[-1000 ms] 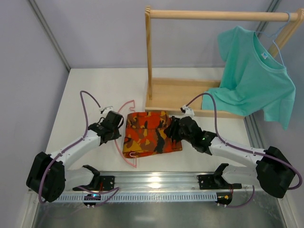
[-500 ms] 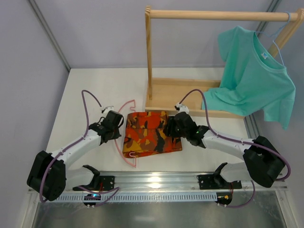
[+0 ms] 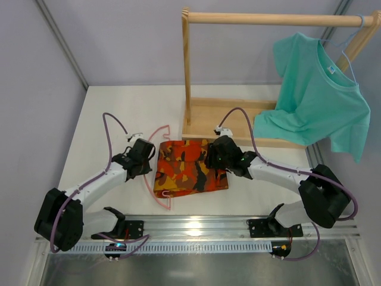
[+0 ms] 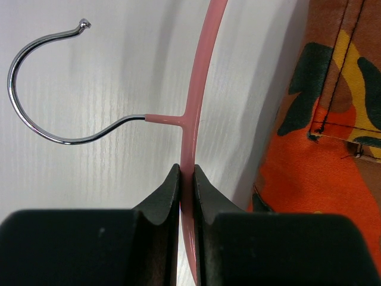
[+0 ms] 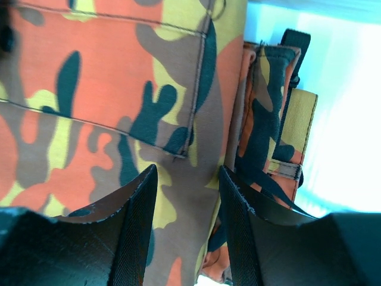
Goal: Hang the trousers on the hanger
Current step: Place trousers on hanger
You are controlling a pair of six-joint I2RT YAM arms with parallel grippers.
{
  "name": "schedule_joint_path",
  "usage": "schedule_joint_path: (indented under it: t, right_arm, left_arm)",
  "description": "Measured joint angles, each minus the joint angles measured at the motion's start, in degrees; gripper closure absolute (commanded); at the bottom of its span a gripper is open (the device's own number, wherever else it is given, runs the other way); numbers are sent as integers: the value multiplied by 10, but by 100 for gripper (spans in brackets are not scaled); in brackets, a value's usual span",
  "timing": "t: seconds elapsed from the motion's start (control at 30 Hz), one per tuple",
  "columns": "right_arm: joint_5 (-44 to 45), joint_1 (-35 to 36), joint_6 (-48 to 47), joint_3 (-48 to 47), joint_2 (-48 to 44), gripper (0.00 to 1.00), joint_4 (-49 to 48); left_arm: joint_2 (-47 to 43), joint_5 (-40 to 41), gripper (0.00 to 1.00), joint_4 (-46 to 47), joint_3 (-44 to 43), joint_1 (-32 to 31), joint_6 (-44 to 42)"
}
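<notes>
The folded camouflage trousers (image 3: 184,170) lie flat on the white table between the two arms. The thin pink hanger (image 3: 156,133) curves along their left edge. My left gripper (image 3: 149,163) is shut on the hanger (image 4: 199,77) just below the point where the silver hook (image 4: 36,128) joins it. The trousers (image 4: 321,179) lie to the right of that grip. My right gripper (image 3: 210,159) hovers over the trousers' upper right corner. In the right wrist view it (image 5: 187,179) stands open, with the camouflage cloth (image 5: 107,101) below the gap and nothing pinched.
A wooden clothes rack (image 3: 187,71) with a tray base (image 3: 220,122) stands behind the trousers. A teal T-shirt (image 3: 318,95) hangs from its rail on a light-blue hanger (image 3: 351,59) at the right. A metal rail (image 3: 190,229) runs along the near edge.
My right gripper has moved left and a little farther back, onto the upper right corner of the trousers. The left gripper and the hanger have stayed put.
</notes>
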State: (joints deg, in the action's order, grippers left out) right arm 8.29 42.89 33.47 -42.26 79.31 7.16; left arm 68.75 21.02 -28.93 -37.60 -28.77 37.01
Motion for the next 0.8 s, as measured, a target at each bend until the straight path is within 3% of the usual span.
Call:
schedule_joint_path:
  t: [0.23, 0.3, 0.33, 0.4, 0.6, 0.8]
  right_arm:
    - [-6, 0, -3, 0, 31, 53, -1]
    - [-10, 0, -2, -3, 33, 62, 0]
    - [-10, 0, -3, -4, 34, 81, -1]
    - [-15, 0, -2, -8, 35, 96, -1]
    - [-9, 1, 4, -33, 27, 96, 42]
    - [1, -37, 42, -23, -52, 96, 85]
  left_arm:
    - [2, 0, 100, 2, 0, 0, 0]
    - [2, 0, 100, 3, 0, 0, 0]
    - [3, 0, 100, 4, 0, 0, 1]
    - [7, 0, 100, 5, 0, 0, 3]
    - [34, 16, 100, 11, 1, 0, 19]
    - [31, 30, 100, 14, 2, -3, 33]
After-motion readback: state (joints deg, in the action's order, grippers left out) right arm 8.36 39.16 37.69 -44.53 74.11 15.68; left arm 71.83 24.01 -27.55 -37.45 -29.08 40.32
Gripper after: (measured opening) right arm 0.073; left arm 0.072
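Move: The right edge of the folded trousers lies almost straight below the right hand's open fingers, about 2 cm down. From that hand, the hanger is some 20 cm to the left and 3 cm back, and the wooden rack base is roughly 12 cm ahead, 11 cm to the right and a little lower. From the left hand, which already holds the hanger, the same trouser edge is about 22 cm to the right, 3 cm ahead and slightly lower. Lower the right gripper about 2 cm so that its open fingers straddle the trousers' right edge, and close them to pinch the fold. Then lift it about 4 cm from there while drawing it some 3 cm to the right, away from the hanger. Keep the left grip on the hanger and let that hand sink about 1 cm. ##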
